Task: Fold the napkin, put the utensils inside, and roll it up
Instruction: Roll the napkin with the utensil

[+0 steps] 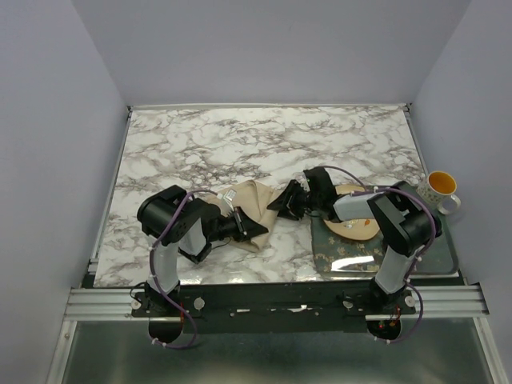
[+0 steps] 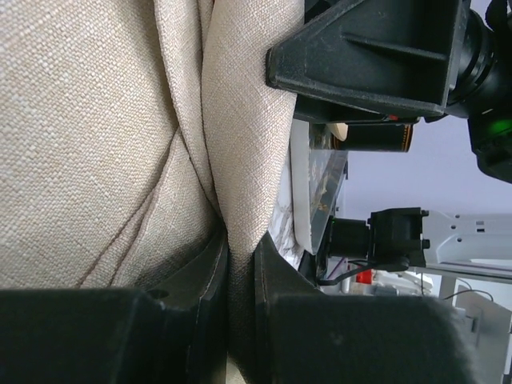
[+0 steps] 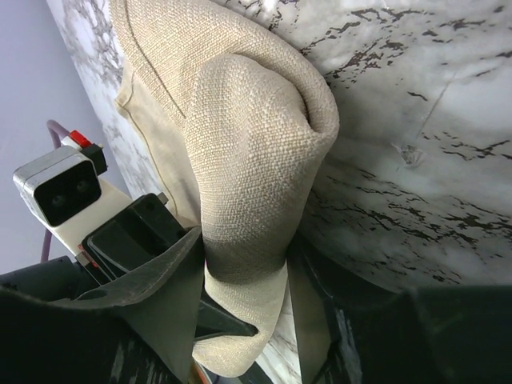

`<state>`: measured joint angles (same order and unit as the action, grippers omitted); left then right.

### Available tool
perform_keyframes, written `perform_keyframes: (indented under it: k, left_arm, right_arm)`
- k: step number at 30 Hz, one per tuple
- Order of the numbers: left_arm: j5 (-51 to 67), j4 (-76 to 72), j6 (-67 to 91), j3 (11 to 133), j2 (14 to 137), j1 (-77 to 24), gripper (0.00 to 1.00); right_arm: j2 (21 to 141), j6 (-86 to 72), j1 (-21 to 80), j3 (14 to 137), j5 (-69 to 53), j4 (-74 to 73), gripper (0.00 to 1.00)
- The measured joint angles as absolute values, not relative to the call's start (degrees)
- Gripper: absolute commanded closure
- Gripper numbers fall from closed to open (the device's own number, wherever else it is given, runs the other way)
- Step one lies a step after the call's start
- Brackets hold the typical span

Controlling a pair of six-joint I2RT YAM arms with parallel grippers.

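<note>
The tan napkin [image 1: 250, 202] lies bunched into a thick, partly rolled bundle on the marble table, between my two grippers. My left gripper [image 1: 250, 228] is shut on a fold at the near-left end; in the left wrist view, cloth [image 2: 96, 144] fills the narrow gap between the jaws [image 2: 240, 272]. My right gripper [image 1: 284, 204] is closing around the bundle's right end. In the right wrist view the fingers stand on either side of the rounded roll [image 3: 248, 136]. A slim orange utensil [image 1: 360, 223] rests on the round plate [image 1: 346, 232] to the right.
The plate sits on a dark green patterned placemat [image 1: 352, 258] at the near right. A white mug [image 1: 441, 189] with an orange inside stands beyond the table's right edge. The right gripper's body [image 2: 368, 56] is close beside the left one. Grey walls enclose the table.
</note>
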<state>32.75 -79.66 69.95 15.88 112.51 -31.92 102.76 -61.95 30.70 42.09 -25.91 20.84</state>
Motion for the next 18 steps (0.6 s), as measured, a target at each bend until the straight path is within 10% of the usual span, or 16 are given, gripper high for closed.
perform_keyframes:
  k: [18]
  left_arm:
    - [35.0,-84.5,76.5,16.5,117.8,-31.5,0.98]
  right_arm:
    - [105.2,-64.8,30.9,39.3,-25.8,27.6,1.0]
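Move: The napkin's rolled edge already runs between the right hand's open fingers, its middle about 2 cm back, 1 cm left and 1 cm below. From that hand, the napkin's loose part centres some 10 cm left and 1 cm back, the plate about 22 cm right and 2 cm back. The left hand already grips the near end; the rolled edge's middle lies some 4 cm ahead, 3 cm right and 1 cm below it. The right hand sinks about 1 cm and closes, pinching the napkin's rolled edge, while the left keeps its grip. ##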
